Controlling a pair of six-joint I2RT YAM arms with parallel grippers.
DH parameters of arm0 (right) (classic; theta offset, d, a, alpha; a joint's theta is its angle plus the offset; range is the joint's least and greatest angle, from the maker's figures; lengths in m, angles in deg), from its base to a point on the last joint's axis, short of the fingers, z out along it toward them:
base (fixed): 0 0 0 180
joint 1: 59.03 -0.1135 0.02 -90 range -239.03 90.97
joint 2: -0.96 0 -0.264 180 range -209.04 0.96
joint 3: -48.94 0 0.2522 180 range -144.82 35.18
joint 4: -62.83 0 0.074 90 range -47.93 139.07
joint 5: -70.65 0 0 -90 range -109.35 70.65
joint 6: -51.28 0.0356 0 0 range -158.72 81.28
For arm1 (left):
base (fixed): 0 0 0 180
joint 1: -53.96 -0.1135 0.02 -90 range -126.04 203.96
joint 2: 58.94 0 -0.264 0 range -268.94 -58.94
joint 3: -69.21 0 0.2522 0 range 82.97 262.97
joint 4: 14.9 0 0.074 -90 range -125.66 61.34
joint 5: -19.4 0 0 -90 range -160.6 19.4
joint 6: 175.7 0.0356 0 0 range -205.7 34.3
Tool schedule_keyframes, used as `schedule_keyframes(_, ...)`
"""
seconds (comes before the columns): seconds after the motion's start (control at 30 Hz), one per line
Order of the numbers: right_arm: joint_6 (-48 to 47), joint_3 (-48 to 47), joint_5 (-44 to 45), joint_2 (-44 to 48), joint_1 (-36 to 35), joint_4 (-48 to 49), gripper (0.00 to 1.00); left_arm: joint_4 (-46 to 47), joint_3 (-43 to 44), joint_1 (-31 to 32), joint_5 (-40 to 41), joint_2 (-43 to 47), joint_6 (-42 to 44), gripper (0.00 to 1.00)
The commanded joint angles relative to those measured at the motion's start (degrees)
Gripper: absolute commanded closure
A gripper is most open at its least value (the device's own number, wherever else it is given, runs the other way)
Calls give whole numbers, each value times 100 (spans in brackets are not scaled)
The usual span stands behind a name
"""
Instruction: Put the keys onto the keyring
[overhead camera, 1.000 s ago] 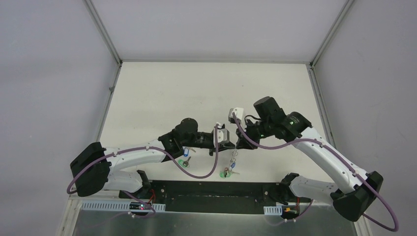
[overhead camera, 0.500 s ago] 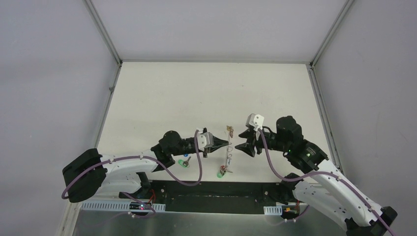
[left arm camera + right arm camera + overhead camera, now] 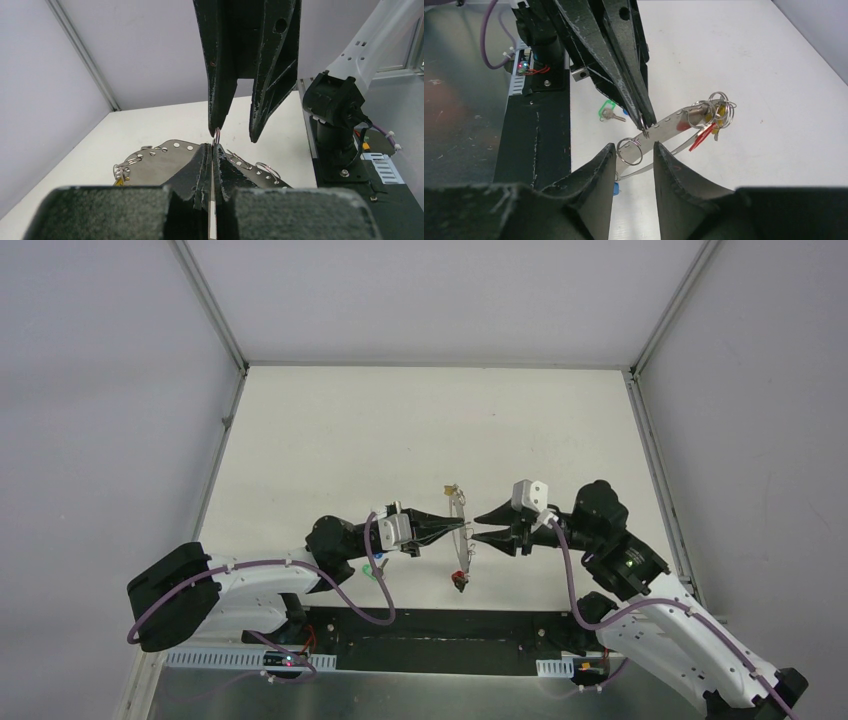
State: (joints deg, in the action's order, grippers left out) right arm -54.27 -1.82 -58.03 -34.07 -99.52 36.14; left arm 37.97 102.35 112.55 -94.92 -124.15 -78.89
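The keyring [image 3: 459,530] is a thin grey metal loop with small split rings. It is held off the table and shows in the left wrist view [image 3: 165,160] and the right wrist view [image 3: 674,122]. My left gripper [image 3: 452,526] is shut on its edge [image 3: 212,150]. Red [image 3: 702,136] and yellow tags hang from one end. My right gripper [image 3: 479,528] is open and faces the left one tip to tip, with a small split ring [image 3: 630,151] between its fingertips [image 3: 635,146]. The green-tagged key [image 3: 608,111] lies on the table. A blue tag [image 3: 616,189] peeks out beside my right finger.
The white table top [image 3: 420,430] is walled by grey panels on three sides. A black strip [image 3: 430,625] with the arm bases runs along the near edge. The green tag [image 3: 372,569] lies just under my left arm.
Both arms have risen and come level. My left gripper rose with the keyring, which has turned. My right gripper rose too and now points at the left one.
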Motion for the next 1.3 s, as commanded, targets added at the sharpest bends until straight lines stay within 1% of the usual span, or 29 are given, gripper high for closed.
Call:
schedule_keyframes(0.0,2,17,-518,26,-1,636,65,719,75,47,-93,182,-39,100)
schedule_keyframes(0.33,131,-43,-438,-212,-2,876,68,718,84,47,-153,201,-101,100)
schedule_keyframes(0.43,131,-63,-430,-300,-3,888,71,717,100,47,-175,201,-109,100)
schedule_keyframes(0.83,219,-82,-522,-405,-3,972,100,711,102,54,-198,184,-203,100)
schedule_keyframes(0.97,193,-99,-524,-401,-3,872,100,698,78,50,-134,229,-246,100)
schedule_keyframes(1.0,186,-104,-508,-386,-3,836,100,675,62,52,-108,270,-251,97)
schedule_keyframes(1.03,184,-101,-483,-365,2,814,100,627,33,48,-71,333,-265,87)
schedule_keyframes(1.07,177,-101,-471,-354,-2,791,100,546,5,48,-20,415,-276,69)
schedule_keyframes(1.1,171,-106,-452,-329,-3,778,100,406,-29,48,38,518,-284,54)
schedule_keyframes(1.13,167,-102,-436,-311,-3,760,100,237,-49,47,91,660,-284,43)
schedule_keyframes(1.17,152,-106,-431,-297,-1,732,100,-2,-56,47,135,808,-269,36)
schedule_keyframes(1.27,96,-113,-413,-269,-1,613,100,-820,-35,48,233,1374,-203,27)
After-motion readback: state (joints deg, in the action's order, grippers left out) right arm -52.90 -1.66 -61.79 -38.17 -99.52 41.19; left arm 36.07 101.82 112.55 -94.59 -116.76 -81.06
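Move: My left hand already pinches the small ring, which stands out about 1 cm to the right past its tips. From my part-open right hand that ring lies some 2 cm to the left, level in depth and height. The strap's gold-key end is about 7 cm ahead, 4 cm left and 3 cm down; its red-tag end about 7 cm back, 3 cm left and 7 cm down. The green-tag key lies on the table some 18 cm left, 3 cm back and 25 cm below. While my left hand holds the ring out nearly still, I ease my right hand about 1.5 cm left, with a small rise, and shut its fingers on the ring. Once they are closed I open my left hand wide and draw it clear, up about 2.5 cm and leftward by less, with my right hand keeping its pinch. ##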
